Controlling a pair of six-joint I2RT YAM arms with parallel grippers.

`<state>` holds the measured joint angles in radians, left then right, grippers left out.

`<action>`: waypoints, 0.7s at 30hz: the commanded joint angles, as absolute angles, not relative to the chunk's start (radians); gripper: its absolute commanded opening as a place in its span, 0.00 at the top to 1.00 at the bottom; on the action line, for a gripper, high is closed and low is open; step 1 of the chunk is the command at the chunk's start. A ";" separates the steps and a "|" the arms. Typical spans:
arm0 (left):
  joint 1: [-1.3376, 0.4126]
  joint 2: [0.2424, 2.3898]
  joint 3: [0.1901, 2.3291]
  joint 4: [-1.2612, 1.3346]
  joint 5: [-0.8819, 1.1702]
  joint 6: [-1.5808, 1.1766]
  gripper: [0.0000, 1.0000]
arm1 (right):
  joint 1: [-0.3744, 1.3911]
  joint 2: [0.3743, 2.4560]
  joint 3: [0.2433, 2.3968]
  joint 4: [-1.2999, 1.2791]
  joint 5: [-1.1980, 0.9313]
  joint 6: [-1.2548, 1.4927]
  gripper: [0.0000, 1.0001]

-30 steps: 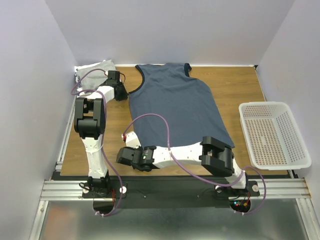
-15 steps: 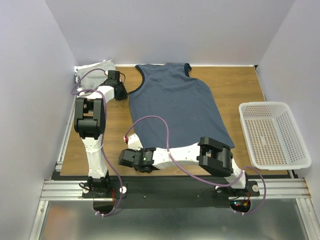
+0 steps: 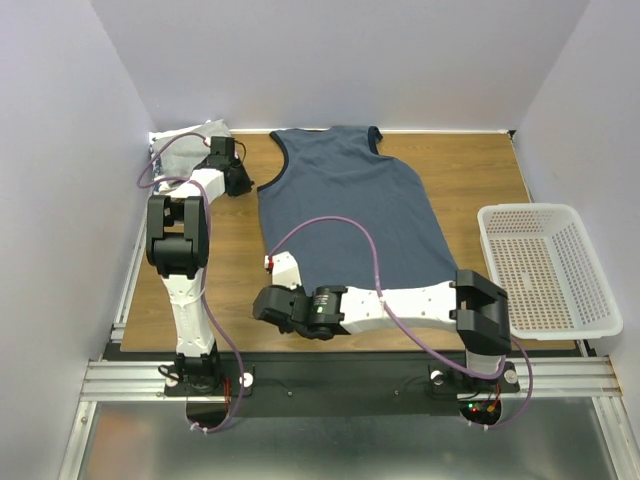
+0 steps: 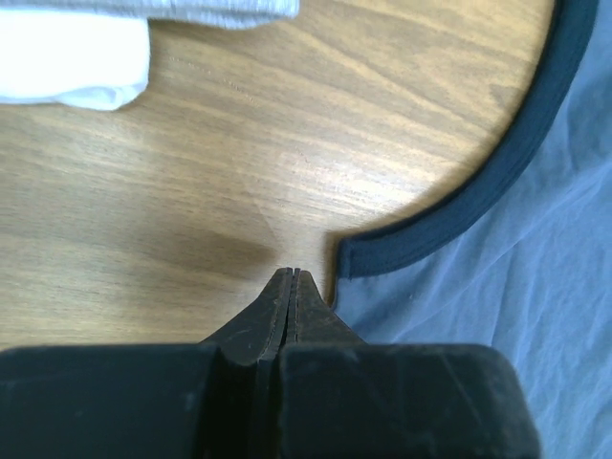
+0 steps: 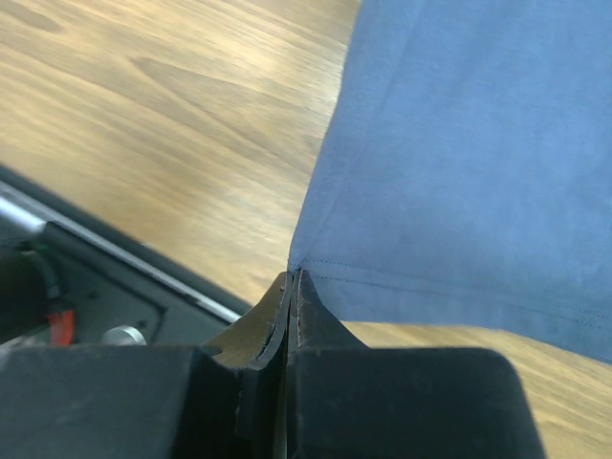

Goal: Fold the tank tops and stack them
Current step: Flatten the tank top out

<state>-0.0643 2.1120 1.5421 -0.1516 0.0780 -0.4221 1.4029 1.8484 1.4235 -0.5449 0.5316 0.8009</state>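
Note:
The slate-blue tank top (image 3: pixel 350 205) lies spread flat on the wooden table, neck toward the back. My left gripper (image 3: pixel 250 184) is shut at the lower end of the left armhole's dark trim (image 4: pixel 497 172), and the cloth edge (image 4: pixel 402 296) runs in under its right finger. My right gripper (image 3: pixel 271 300) is shut on the near-left hem corner (image 5: pixel 316 256), which ends right at its fingertips. A light grey tank top (image 3: pixel 185 146) lies bunched in the back left corner; its edge (image 4: pixel 225 10) shows in the left wrist view.
A white mesh basket (image 3: pixel 546 268) stands at the table's right edge. A white cloth fold (image 4: pixel 72 57) lies under the grey top. The table's near edge and black metal frame (image 5: pixel 86 287) sit just to the near side of my right gripper.
My right gripper has shut on the hem corner, shifting slightly right as that arm's elbow swung out to the right. The left wrist tilted slightly toward the back left.

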 commanded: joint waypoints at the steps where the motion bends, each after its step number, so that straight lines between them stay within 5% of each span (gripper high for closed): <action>1: -0.055 2.105 1.598 -0.147 0.083 -0.405 1.00 | 1.414 1.799 1.422 -0.502 0.503 0.816 1.00; 8: -0.052 2.091 1.583 -0.149 0.101 -0.416 1.00 | 1.413 1.816 1.411 -0.477 0.477 0.815 0.91; 15: -0.054 2.030 1.491 -0.120 0.104 -0.446 0.64 | 1.387 1.807 1.293 -0.479 0.520 0.857 0.72; 21: -0.054 2.002 1.434 -0.103 0.115 -0.454 0.60 | 1.378 1.793 1.285 -0.479 0.535 0.841 0.66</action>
<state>-0.0570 2.0865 1.4677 -0.1181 0.1051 -0.4500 1.3853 1.8198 1.2594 -0.5098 0.4938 0.8402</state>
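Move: Between the right fingers is the tank top's near-left hem corner, some 7 cm above the table. From there the middle of the hem lies about 18 cm to the right, level fore and aft and 7 cm lower. Some 2 cm ahead of the shut left fingers, 3 cm to their right and 3 cm below lies the lower corner of the left armhole; the folded stack is about 8 cm ahead and 13 cm left of that hand. Lifting the held hem corner barely another centimetre, the right hand opens and lets go of it, then sinks about 5 cm while sliding some 4 cm right, over the hem. Beside the armhole corner the left hand rises slightly, spreads its fingers to nearly half open, then dips about 2 cm and draws a little back; contact there can't be seen. ##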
